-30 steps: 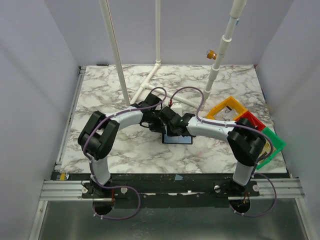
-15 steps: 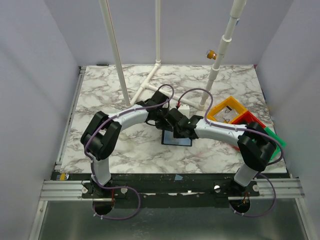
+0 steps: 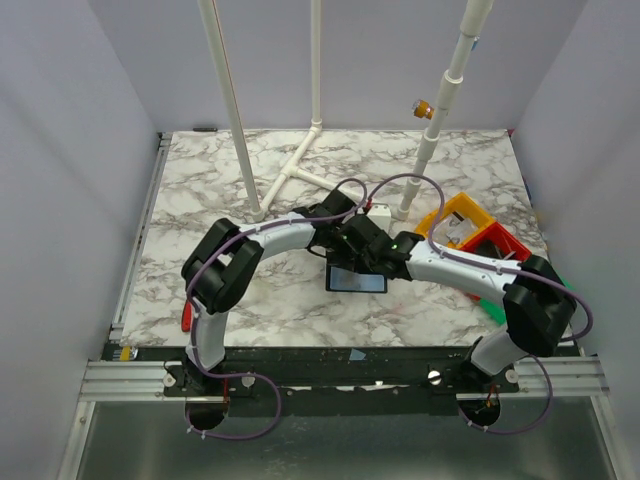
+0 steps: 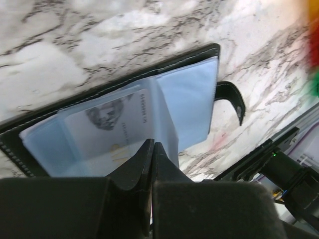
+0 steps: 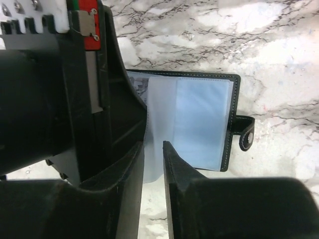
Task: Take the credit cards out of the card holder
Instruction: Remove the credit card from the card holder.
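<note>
The black card holder (image 3: 357, 280) lies open on the marble table, its bluish sleeves facing up (image 4: 187, 94) (image 5: 204, 119). A pale credit card (image 4: 117, 124) with a printed portrait sits inside a left sleeve. My left gripper (image 4: 152, 145) is shut, its tips over the middle sleeves; whether it pinches a leaf I cannot tell. My right gripper (image 5: 153, 144) stands slightly open at the holder's near edge, with a translucent sleeve leaf (image 5: 159, 119) showing in the gap. Both grippers meet above the holder (image 3: 350, 245). The snap tab (image 5: 245, 134) sticks out on the right.
Yellow (image 3: 455, 215), red (image 3: 505, 240) and green (image 3: 555, 290) bins stand at the right edge. A white pipe frame (image 3: 290, 170) and a white post (image 3: 440, 110) rise behind the arms. The left gripper's body (image 5: 99, 74) crowds the right wrist view.
The right gripper's jaws have parted slightly from shut. Both arms have shifted right and further over the card holder, which has stayed in place.
</note>
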You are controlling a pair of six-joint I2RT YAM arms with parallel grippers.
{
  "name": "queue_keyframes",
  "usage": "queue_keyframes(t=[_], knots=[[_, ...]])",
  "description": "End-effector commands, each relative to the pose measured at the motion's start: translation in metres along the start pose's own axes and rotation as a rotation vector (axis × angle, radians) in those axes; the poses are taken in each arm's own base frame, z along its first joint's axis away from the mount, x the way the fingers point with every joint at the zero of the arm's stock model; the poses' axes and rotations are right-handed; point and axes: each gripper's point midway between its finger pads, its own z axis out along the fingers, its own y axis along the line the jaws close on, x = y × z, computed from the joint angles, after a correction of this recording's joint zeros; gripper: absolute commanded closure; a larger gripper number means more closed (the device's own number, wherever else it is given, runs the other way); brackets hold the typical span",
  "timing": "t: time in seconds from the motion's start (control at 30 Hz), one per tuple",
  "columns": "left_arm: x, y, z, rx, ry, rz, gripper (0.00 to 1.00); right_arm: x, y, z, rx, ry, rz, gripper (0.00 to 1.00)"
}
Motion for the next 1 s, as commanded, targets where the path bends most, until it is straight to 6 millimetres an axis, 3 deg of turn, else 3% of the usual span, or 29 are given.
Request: queue_keyframes(t=[0.0, 0.1, 0.3, 0.5, 0.63, 0.8, 0.97], knots=[[-0.001, -0.028, 0.004, 0.069, 0.013, 0.018, 1.0, -0.011, -0.016, -0.012, 0.042, -0.043, 0.026, 0.71], [0.0, -0.036, 0.006, 0.081, 0.023, 0.024, 1.0, -0.019, -0.023, -0.025, 0.045, -0.075, 0.043, 0.64], [0.004, -0.04, 0.02, 0.07, 0.046, 0.024, 1.0, -0.029, -0.043, -0.05, 0.055, -0.138, 0.089, 0.59], [0.006, -0.038, 0.029, 0.055, 0.059, 0.018, 1.0, -0.021, -0.048, -0.05, 0.03, -0.119, 0.109, 0.58], [0.001, -0.043, 0.014, 0.053, 0.027, 0.038, 1.0, -0.019, -0.041, -0.046, -0.026, -0.096, 0.136, 0.57], [-0.012, -0.038, -0.018, 0.035, -0.052, 0.054, 1.0, -0.02, -0.029, -0.04, -0.15, -0.051, 0.175, 0.57], [-0.017, 0.0, -0.043, -0.044, -0.109, 0.03, 1.0, -0.019, -0.012, -0.03, -0.291, 0.011, 0.228, 0.55]])
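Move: The clear page stands half turned at the card holder's spine, about 1 cm to the right of the closed left fingertips and 1 cm ahead. The VIP card lies some 3 cm left of them, the bare blue right page's middle 5 cm right, both 1 cm ahead and 1 cm lower. From the right hand the clear page is roughly 3 cm ahead and 2 cm lower; the right page's middle is 4 cm ahead, 5 cm right and 4 cm down. Rightward in a shallow arc, the left hand carries its closed fingertips about 4 cm across the spine and down close over the right page, then lifts them and comes partly back left. The right hand comes clear of the clear page, going up 6 cm and 5 cm right while its already parting fingers open wider; it then sinks halfway and rolls a little, its left side rising. ##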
